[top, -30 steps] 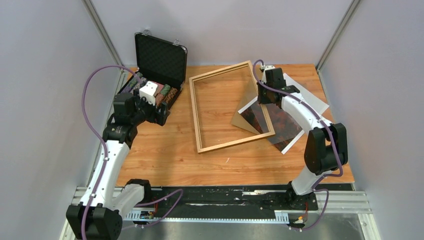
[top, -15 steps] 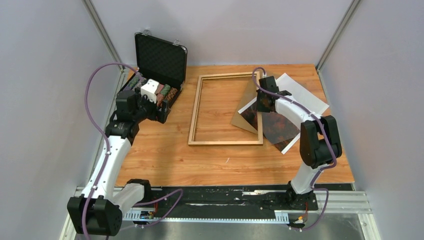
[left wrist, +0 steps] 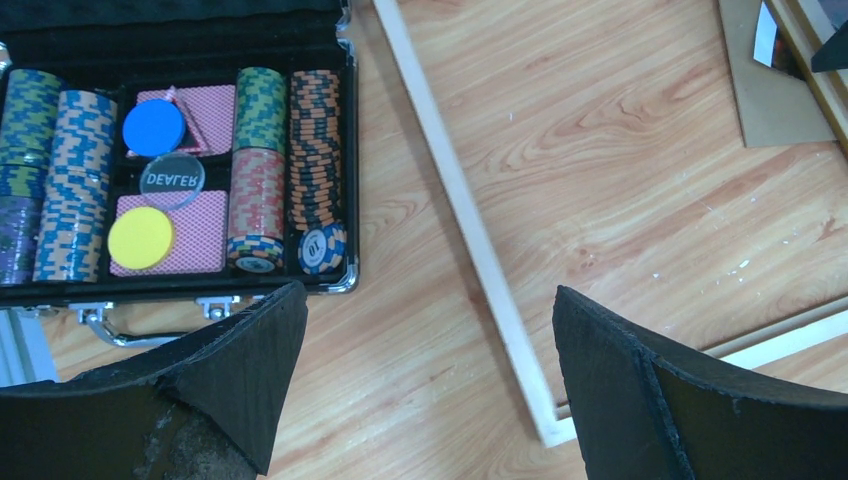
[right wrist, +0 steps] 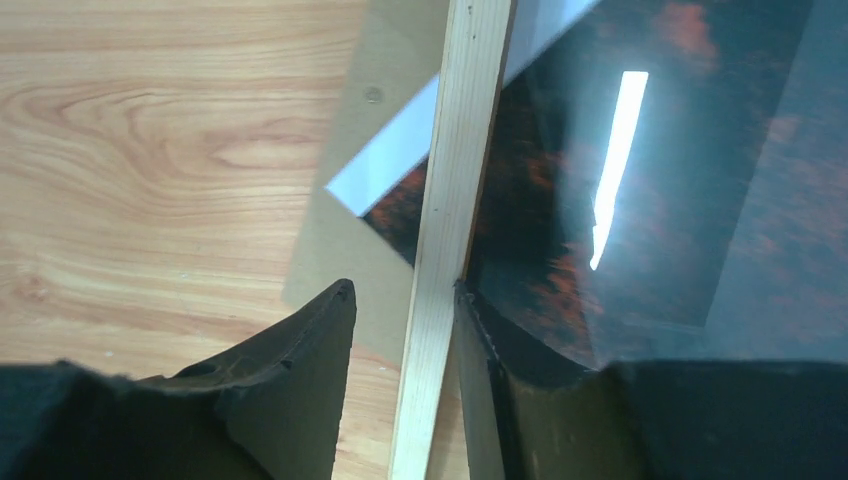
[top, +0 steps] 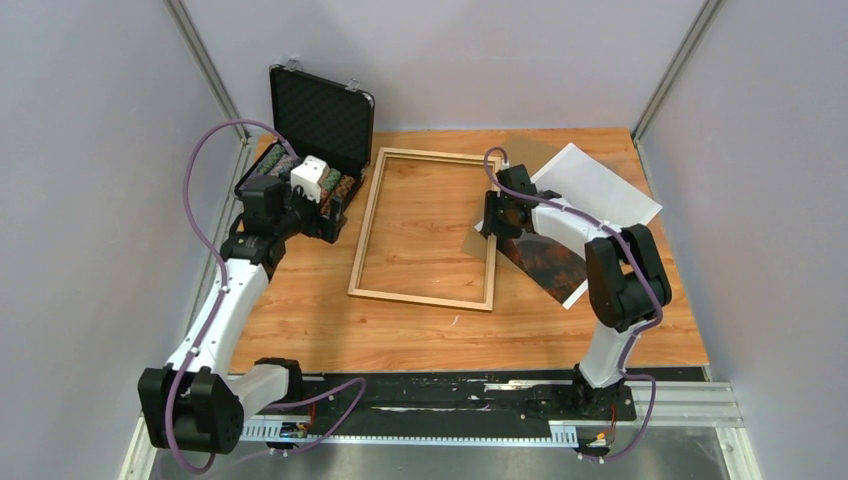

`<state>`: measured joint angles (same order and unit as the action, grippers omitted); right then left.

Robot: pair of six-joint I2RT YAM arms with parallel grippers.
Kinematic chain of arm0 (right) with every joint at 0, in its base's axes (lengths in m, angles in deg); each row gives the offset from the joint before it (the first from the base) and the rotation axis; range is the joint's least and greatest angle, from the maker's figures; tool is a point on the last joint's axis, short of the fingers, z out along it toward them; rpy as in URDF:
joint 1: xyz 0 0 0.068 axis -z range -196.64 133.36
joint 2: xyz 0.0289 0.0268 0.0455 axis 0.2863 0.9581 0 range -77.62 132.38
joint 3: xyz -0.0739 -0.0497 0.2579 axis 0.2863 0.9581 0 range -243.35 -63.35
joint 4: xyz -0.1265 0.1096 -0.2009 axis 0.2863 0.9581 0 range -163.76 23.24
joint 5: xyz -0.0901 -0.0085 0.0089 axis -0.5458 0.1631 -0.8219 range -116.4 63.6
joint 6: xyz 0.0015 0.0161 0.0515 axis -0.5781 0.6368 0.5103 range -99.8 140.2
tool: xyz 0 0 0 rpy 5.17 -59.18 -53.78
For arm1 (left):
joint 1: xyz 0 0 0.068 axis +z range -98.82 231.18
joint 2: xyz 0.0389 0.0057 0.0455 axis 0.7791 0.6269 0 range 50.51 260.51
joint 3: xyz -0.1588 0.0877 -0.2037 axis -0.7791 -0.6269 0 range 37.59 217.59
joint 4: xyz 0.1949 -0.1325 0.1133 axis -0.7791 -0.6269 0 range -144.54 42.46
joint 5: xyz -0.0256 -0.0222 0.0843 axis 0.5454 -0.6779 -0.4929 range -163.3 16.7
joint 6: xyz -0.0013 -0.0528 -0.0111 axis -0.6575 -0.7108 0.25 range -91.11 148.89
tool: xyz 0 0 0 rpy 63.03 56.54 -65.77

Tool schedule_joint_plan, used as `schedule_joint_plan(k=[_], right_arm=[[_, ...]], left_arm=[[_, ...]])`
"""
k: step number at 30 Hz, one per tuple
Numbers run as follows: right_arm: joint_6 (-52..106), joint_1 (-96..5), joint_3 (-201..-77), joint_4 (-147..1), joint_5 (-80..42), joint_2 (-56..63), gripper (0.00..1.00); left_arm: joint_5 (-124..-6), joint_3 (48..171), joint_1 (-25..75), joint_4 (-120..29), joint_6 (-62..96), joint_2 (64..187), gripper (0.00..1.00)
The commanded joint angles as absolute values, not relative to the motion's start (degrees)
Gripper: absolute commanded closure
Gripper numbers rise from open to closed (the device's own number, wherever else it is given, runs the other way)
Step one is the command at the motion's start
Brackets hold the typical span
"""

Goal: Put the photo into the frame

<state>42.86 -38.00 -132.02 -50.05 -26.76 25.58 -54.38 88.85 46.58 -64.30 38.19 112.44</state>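
Observation:
The frame [top: 365, 225], thin light-brown wood, lies flat in the middle of the table. My right gripper [top: 493, 222] straddles its right rail [right wrist: 455, 170]: the right finger touches the rail and the left finger stands a gap away. The photo [top: 548, 265], dark orange-red with a white border, lies face up under that rail. It extends to the right, with glare from a glossy tinted sheet over it [right wrist: 620, 250]. My left gripper [top: 335, 212] is open and empty, high over the table [left wrist: 430, 330], between the case and the frame's left rail [left wrist: 460, 190].
An open black foam-lined case [top: 320, 115] holding poker chips [left wrist: 255, 165] stands at the back left. A brown backing board [right wrist: 340, 250] pokes out under the frame's right rail. A white sheet [top: 592, 185] lies at the back right.
My right gripper has dragged the frame's right rail leftward. The frame slid left and turned, uncovering more of the photo and white sheet. My left gripper has shifted slightly toward the back.

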Motion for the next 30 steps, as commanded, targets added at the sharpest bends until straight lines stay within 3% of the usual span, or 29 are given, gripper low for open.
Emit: schedule_joint_plan(k=[1, 8, 14, 21, 30], right_arm=[[44.75, -39.73, -135.05, -52.86, -18.91, 27.69, 0.57], [43.18, -40.64, -137.41, -53.63, -8.41, 29.04, 0.56], [38.54, -40.70, -137.12, -53.80, -3.19, 25.46, 0.47], [30.20, -38.52, -132.39, -52.25, -12.64, 16.05, 0.29], [17.02, -37.07, -124.88, -50.07, -29.51, 3.59, 0.22]], left_arm=[[-54.42, 89.50, 45.81, -61.57, 37.44, 113.54, 0.00], [-53.33, 89.67, 44.18, -60.10, 37.43, 114.36, 0.00], [-52.45, 89.25, 41.89, -59.05, 37.97, 114.43, 0.00], [-52.26, 89.55, 36.26, -56.50, 38.51, 116.29, 0.00], [-57.14, 96.51, 24.61, -55.73, 37.23, 126.55, 0.00]])
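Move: Straddled by the right fingers, the frame's right rail is practically at that hand point, about 1 cm lower; the frame's middle lies some 15 cm left and 2 cm ahead. The photo's middle is roughly 18 cm right and 3 cm ahead. From the left hand, the frame's middle is about 19 cm right, 5 cm ahead and 17 cm below; its left rail is only 5 cm right, 5 cm ahead, and the chip case 12 cm left, 16 cm ahead. Pushing the frame's right rail leftward with its outer finger, the right hand goes about 6 cm left and slightly back, opening and turning counter-clockwise, then rises some 8 cm clear of the rail, swinging back right by 5 cm with the fingers still spreading. The empty, wide-open left hand sweeps 11 cm right over the frame's opening, sinking a little late and turning clockwise. ##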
